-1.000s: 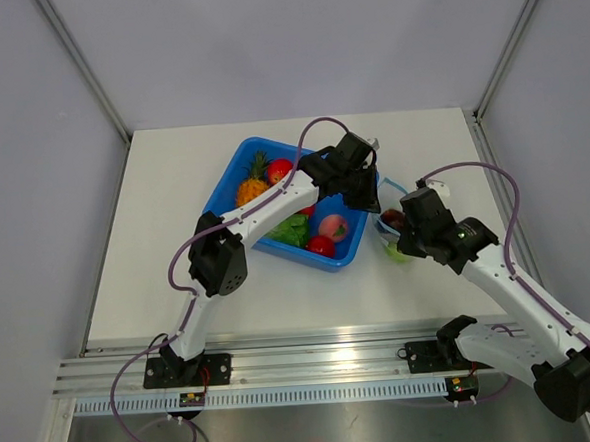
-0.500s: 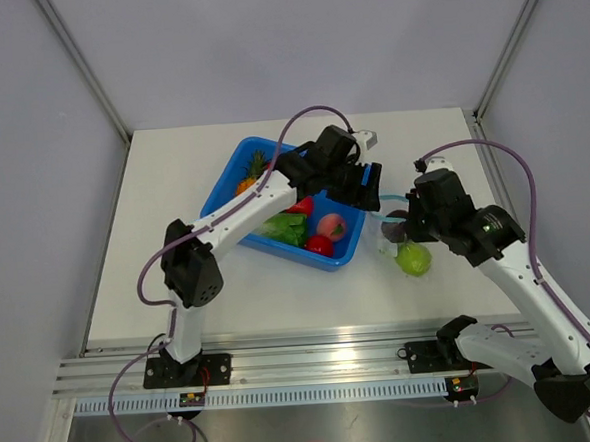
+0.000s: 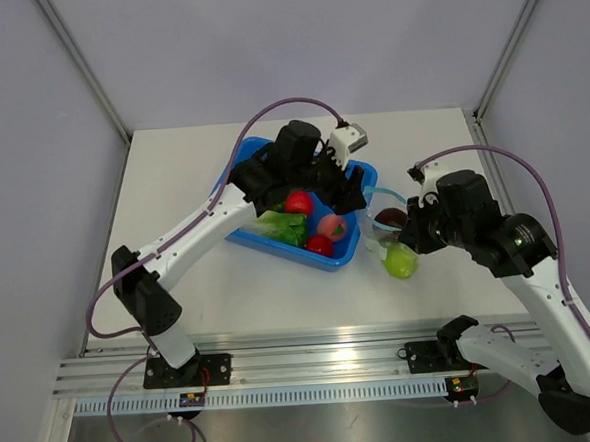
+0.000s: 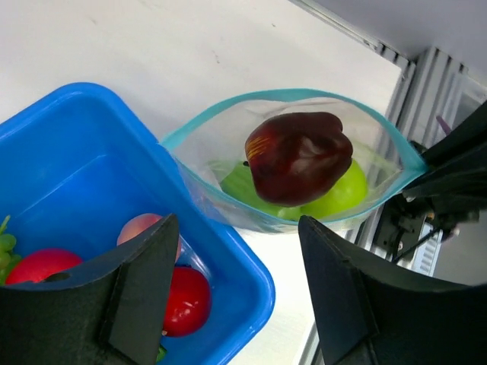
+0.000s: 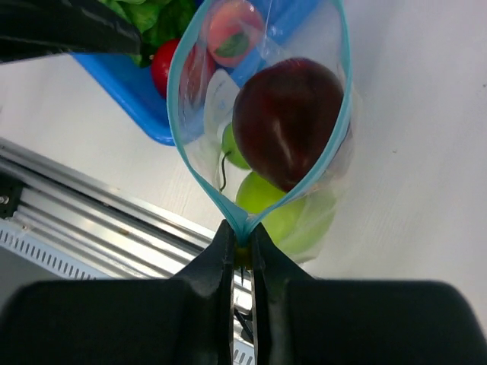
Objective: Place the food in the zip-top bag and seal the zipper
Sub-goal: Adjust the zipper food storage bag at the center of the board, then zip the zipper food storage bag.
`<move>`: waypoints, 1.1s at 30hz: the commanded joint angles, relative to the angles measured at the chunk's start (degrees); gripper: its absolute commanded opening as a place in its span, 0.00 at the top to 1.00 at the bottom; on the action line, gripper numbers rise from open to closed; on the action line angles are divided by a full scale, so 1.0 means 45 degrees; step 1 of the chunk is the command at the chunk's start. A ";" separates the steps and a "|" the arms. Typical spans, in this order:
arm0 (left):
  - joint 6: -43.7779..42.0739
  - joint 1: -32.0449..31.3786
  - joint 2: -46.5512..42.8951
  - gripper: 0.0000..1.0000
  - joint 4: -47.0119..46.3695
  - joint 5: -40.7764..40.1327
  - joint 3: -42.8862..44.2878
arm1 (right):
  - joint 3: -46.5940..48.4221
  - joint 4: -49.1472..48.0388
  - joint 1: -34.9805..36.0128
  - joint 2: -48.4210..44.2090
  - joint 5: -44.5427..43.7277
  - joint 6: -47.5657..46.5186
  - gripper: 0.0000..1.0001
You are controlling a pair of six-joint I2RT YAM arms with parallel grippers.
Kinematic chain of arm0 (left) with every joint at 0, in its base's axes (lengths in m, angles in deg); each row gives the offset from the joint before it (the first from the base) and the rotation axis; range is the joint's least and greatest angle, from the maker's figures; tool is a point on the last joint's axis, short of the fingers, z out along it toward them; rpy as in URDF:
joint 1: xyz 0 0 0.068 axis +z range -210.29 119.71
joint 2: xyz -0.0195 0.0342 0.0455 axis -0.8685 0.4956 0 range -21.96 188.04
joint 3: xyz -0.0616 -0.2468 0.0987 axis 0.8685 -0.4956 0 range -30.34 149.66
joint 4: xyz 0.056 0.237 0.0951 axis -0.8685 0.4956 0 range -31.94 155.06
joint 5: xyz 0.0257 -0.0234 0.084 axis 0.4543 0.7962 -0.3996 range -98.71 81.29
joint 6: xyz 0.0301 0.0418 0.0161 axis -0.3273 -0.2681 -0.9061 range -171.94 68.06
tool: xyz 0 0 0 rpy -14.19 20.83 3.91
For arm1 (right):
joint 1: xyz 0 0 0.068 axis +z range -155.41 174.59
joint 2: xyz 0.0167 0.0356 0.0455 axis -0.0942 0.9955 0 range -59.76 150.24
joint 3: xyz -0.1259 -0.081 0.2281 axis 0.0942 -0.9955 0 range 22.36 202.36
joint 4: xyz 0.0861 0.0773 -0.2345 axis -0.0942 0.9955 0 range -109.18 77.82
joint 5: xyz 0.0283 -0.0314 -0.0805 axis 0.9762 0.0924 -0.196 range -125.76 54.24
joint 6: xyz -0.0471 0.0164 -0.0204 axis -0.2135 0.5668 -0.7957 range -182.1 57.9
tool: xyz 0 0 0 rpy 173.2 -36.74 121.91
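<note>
The clear zip-top bag [image 5: 319, 175] hangs with its mouth wide, its teal zipper [image 5: 183, 144] spread in a loop. My right gripper [image 5: 243, 247] is shut on the zipper's near corner. Inside lie a dark purple-red fruit [image 5: 289, 133] and a green apple [image 5: 281, 209]. My left gripper [image 4: 240, 296] is open and holds nothing. It hovers over the tray corner, just short of the bag [image 4: 221, 144] and the dark fruit [image 4: 297, 156]. In the top view the bag [image 3: 381, 238] sits right of the tray, between the left gripper [image 3: 348, 186] and the right gripper [image 3: 416, 229].
The blue tray [image 3: 343, 260] holds more food: a red apple [image 3: 296, 203], a pink peach [image 3: 330, 226], another red fruit [image 3: 321, 245] and lettuce [image 3: 285, 227]. The left arm covers the tray's back part. An aluminium rail [image 3: 314, 360] runs along the near edge.
My left gripper has gone from shut to open and drawn back from the bag's mouth over the tray. The right gripper has kept its hold on the bag, which now shows the green apple lower down.
</note>
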 commanded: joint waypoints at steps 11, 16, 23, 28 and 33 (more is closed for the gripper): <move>-0.4088 -0.0044 -0.3952 0.30 -0.4059 0.4713 -0.4481 | 0.0293 0.0013 -0.0057 -0.1000 0.2226 -0.1329 1.00; -0.4948 -0.0356 -0.4676 0.29 -0.5135 0.5750 -0.5225 | 0.0371 0.0091 -0.0057 -0.0961 0.2597 -0.1348 1.00; -0.6276 -0.1137 -0.3662 0.30 -0.3555 0.5281 -0.4073 | 0.0742 0.0189 -0.0057 -0.0824 0.2890 -0.1388 1.00; -0.6492 -0.1372 -0.3037 0.30 -0.3202 0.5340 -0.3663 | 0.0918 0.0286 -0.0057 -0.0843 0.3027 -0.1368 1.00; -0.6434 -0.1431 -0.2450 0.34 -0.2831 0.5613 -0.3369 | 0.0996 0.0345 -0.0057 -0.0882 0.3066 -0.1251 1.00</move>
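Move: The open mouth of the zip-top bag lies some 5 cm back from the left gripper, 6 cm to its right and 5 cm below. Inside it, the dark red fruit sits about 4 cm back, 7 cm right and 10 cm down. The green apple in the bag's bottom is roughly 6 cm back, 11 cm right and 20 cm down; the blue bin's middle is 8 cm ahead, 12 cm left, far below. From the right gripper, already pinching one rim corner, the mouth is 4 cm ahead and 5 cm left. Bring the left gripper, fingers staying open, about 11 cm back past the bag mouth's left side to its near side, dipping slightly, arching up, then sinking again, while swinging the wrist some 35 degrees clockwise so the fingertips point right and a little back, close to the rim. Keep the right pinch on the rim corner and draw it back about 3 cm, slightly left and up, turning a little counter-clockwise. ##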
